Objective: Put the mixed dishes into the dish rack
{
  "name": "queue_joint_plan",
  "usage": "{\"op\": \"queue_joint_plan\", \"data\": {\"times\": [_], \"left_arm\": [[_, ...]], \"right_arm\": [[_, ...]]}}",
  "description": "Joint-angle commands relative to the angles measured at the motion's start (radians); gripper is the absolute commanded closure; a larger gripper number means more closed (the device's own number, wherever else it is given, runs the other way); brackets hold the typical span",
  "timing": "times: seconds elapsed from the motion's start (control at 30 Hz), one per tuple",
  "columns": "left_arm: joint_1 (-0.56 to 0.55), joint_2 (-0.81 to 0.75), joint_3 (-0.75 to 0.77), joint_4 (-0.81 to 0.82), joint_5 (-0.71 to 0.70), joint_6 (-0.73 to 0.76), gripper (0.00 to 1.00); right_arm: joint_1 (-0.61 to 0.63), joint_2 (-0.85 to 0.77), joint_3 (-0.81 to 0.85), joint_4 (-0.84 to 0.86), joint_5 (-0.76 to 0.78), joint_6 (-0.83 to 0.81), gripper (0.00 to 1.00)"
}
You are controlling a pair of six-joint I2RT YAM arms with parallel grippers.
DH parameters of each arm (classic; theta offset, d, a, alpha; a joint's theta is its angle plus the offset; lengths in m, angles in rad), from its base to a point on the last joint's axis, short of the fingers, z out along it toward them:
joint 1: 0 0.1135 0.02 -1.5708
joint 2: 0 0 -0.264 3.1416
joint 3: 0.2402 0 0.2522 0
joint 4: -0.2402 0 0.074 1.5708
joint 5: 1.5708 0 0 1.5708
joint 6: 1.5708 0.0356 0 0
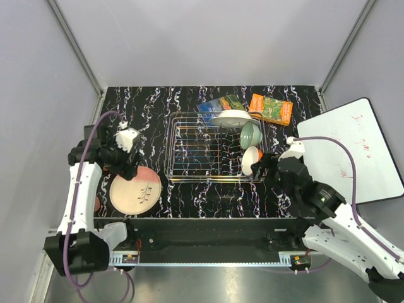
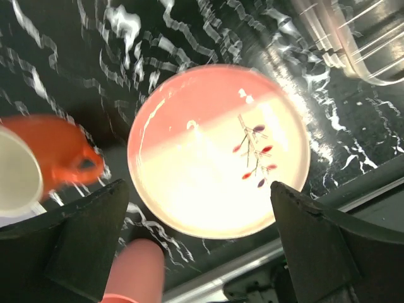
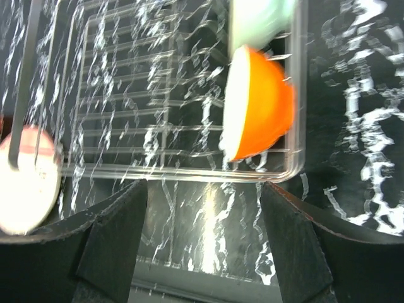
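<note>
The dish rack (image 1: 189, 146) stands mid-table. On edge along its right side are a white plate (image 1: 232, 118), a pale green bowl (image 1: 250, 134) and an orange bowl (image 1: 250, 160). The pink-and-cream plate (image 1: 136, 190) lies flat on the table to its left. My left gripper (image 2: 199, 189) hovers open over that plate (image 2: 218, 148), with a small pink cup (image 2: 136, 268) and an orange mug (image 2: 60, 156) close by. My right gripper (image 3: 202, 189) is open and empty, just in front of the rack's near rim (image 3: 189, 173), below the orange bowl (image 3: 262, 110) and green bowl (image 3: 259, 22).
A blue packet (image 1: 218, 104) and an orange packet (image 1: 270, 108) lie behind the rack. A white board with red writing (image 1: 353, 148) sits at the right edge. The metal front rail (image 1: 208, 222) runs just below the plate.
</note>
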Motion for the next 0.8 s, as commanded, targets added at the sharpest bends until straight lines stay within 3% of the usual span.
{"op": "queue_joint_plan", "data": {"times": [0.0,0.23,0.57,0.77], "left_arm": [[0.138,-0.009,-0.049,0.01,0.1,0.087,0.01],[0.297,0.087,-0.112,0.069,0.083,0.192,0.01],[0.345,0.173,-0.215,0.153,0.069,0.227,0.01],[0.343,0.248,-0.202,0.207,0.079,0.184,0.01]], "right_arm": [[0.037,0.036,0.059,0.055,-0.11,-0.037,0.2],[0.075,0.095,0.049,0.085,-0.161,-0.023,0.2],[0.174,0.122,-0.049,0.206,-0.136,-0.005,0.19],[0.307,0.205,-0.06,0.291,-0.075,-0.045,0.18]]}}
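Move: The dinner plate's middle lies almost straight under the left gripper, about 15 cm down. From that gripper the orange mug stands some 11 cm ahead and 11 cm to the left, and the pink mug about 17 cm to the left and 4 cm back. From the right gripper the plate is roughly 44 cm to the left, about 1 cm ahead and 20 cm lower; the orange bowl in the rack is about 7 cm straight ahead and 14 cm below. Bring the wide-open left gripper left about 7 cm, then sink it nearly straight down, some 10 cm in all, to just above the plate's left, near rim, tipping the fingers closer to vertical. Meanwhile swing the open right gripper about 9 cm left, along the front of the rack, easing back and down, and turn it some 20 degrees counter-clockwise. ##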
